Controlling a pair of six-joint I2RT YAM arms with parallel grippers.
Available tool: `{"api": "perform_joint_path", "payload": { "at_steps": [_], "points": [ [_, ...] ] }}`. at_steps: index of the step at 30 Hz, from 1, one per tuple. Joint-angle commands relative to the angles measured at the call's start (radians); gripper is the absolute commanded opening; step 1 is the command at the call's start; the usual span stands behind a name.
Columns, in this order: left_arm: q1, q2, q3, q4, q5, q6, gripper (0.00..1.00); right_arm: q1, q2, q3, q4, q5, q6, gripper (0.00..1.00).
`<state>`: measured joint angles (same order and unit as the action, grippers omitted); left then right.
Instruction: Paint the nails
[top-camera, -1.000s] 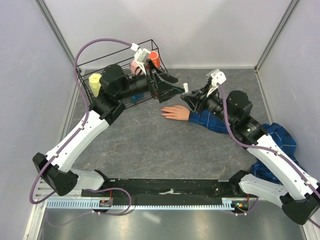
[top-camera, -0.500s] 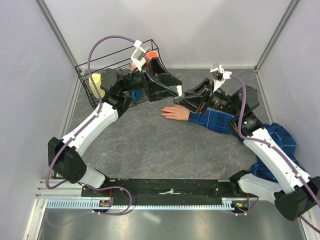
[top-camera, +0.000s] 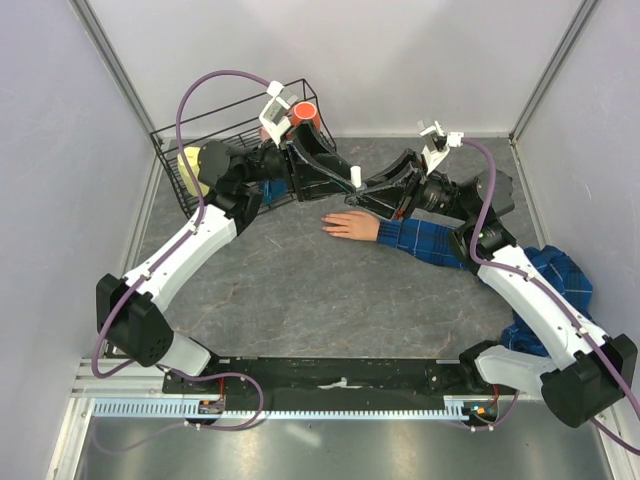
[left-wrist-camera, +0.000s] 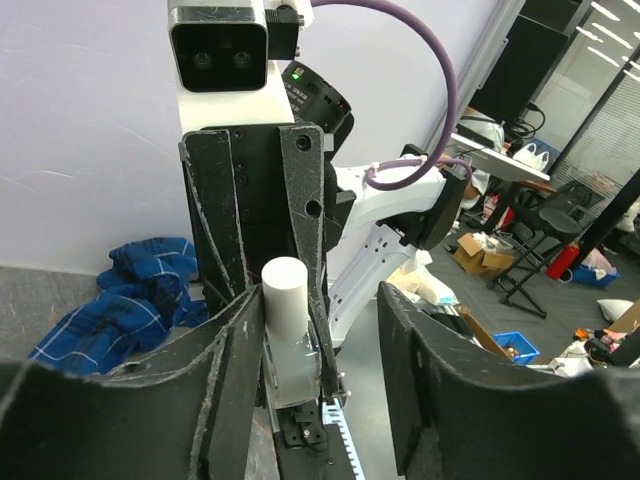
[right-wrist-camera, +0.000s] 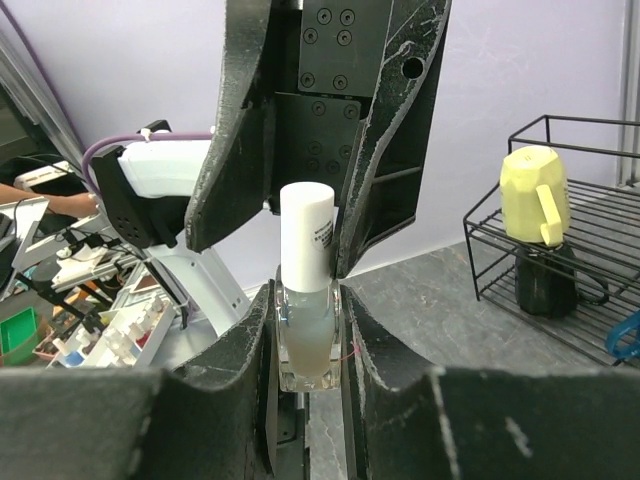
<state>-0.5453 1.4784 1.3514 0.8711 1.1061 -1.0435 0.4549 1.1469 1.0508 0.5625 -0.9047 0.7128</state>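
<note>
The peach-pink fake hand (top-camera: 350, 225) lies flat on the grey table, ending a blue plaid sleeve (top-camera: 420, 240). Its nails are too small to make out. My right gripper (top-camera: 372, 190) (right-wrist-camera: 308, 300) is shut on a small clear bottle (right-wrist-camera: 308, 335) with a white cap (right-wrist-camera: 306, 235) and holds it upright above the hand. My left gripper (top-camera: 345, 178) (left-wrist-camera: 320, 300) is open, with its jaws on either side of the cap (left-wrist-camera: 285, 295). The cap sits against one finger, and the other finger is well apart from it.
A black wire basket (top-camera: 170, 150) stands at the back left and holds a yellow mug (top-camera: 190, 165) (right-wrist-camera: 535, 195) and an orange thing (top-camera: 305, 115). The rest of the plaid shirt (top-camera: 560, 280) is heaped at the right. Walls close in on three sides.
My left gripper has turned nearly in place and partly closed its jaws around the cap. My right gripper has carried the bottle a little to the left to meet it.
</note>
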Motion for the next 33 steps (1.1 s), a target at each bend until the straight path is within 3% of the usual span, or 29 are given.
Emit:
{"api": "perform_joint_path", "payload": {
  "at_steps": [1,4,11,13,15,17,20,21,27,29,33],
  "points": [
    [0.001,-0.007,0.034,0.008,0.026,-0.017,0.51,-0.004,0.004,0.011,0.086,-0.03,0.028,0.0],
    [-0.001,-0.007,0.052,-0.047,0.015,0.017,0.39,-0.004,0.007,0.015,0.079,-0.023,0.024,0.0],
    [-0.007,-0.033,0.081,-0.254,-0.031,0.169,0.18,-0.005,-0.006,0.048,-0.12,0.048,-0.105,0.0],
    [-0.012,-0.052,0.091,-0.369,-0.073,0.216,0.02,-0.004,-0.021,0.063,-0.189,0.094,-0.183,0.0],
    [-0.025,-0.064,0.124,-0.496,-0.123,0.327,0.02,-0.005,-0.038,0.083,-0.303,0.18,-0.243,0.0],
    [-0.05,-0.082,0.179,-0.723,-0.253,0.464,0.02,-0.002,-0.049,0.098,-0.411,0.249,-0.324,0.0],
    [-0.143,-0.081,0.279,-1.016,-0.593,0.601,0.02,0.007,-0.072,0.112,-0.508,0.432,-0.412,0.0],
    [-0.201,-0.073,0.307,-1.078,-0.782,0.617,0.02,0.016,-0.084,0.118,-0.532,0.532,-0.438,0.0],
    [-0.43,-0.014,0.37,-1.141,-1.413,0.582,0.02,0.181,-0.11,0.133,-0.628,0.9,-0.593,0.0],
    [-0.464,0.037,0.414,-1.158,-1.48,0.551,0.02,0.238,-0.115,0.129,-0.633,1.027,-0.631,0.0],
    [-0.467,0.094,0.512,-1.215,-1.452,0.522,0.02,0.243,-0.13,0.114,-0.635,1.041,-0.642,0.0]
  ]
}}
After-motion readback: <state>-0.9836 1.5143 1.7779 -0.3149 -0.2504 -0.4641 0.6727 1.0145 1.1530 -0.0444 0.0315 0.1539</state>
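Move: The white bottle cap stands between the left hand's open fingers, about 1 cm ahead of its centre and level with it. The right hand already grips the glass nail polish bottle, centred in its fingers, so the cap lies some 3 cm above that hand. From the left hand the dummy hand lies about 12 cm ahead, 2 cm right and 44 cm below; the orange mug is roughly 30 cm ahead, 8 cm left and 30 cm below. The left fingers close on the white cap, easing forward about 1 cm to centre on it, while the right keeps its grip on the glass. Then both hands travel together forward and to the right, about 8 cm, sinking slightly, as the left swings nearly 60 degrees counter-clockwise and the right some 45 clockwise, twisting the cap counter-clockwise against the bottle. ##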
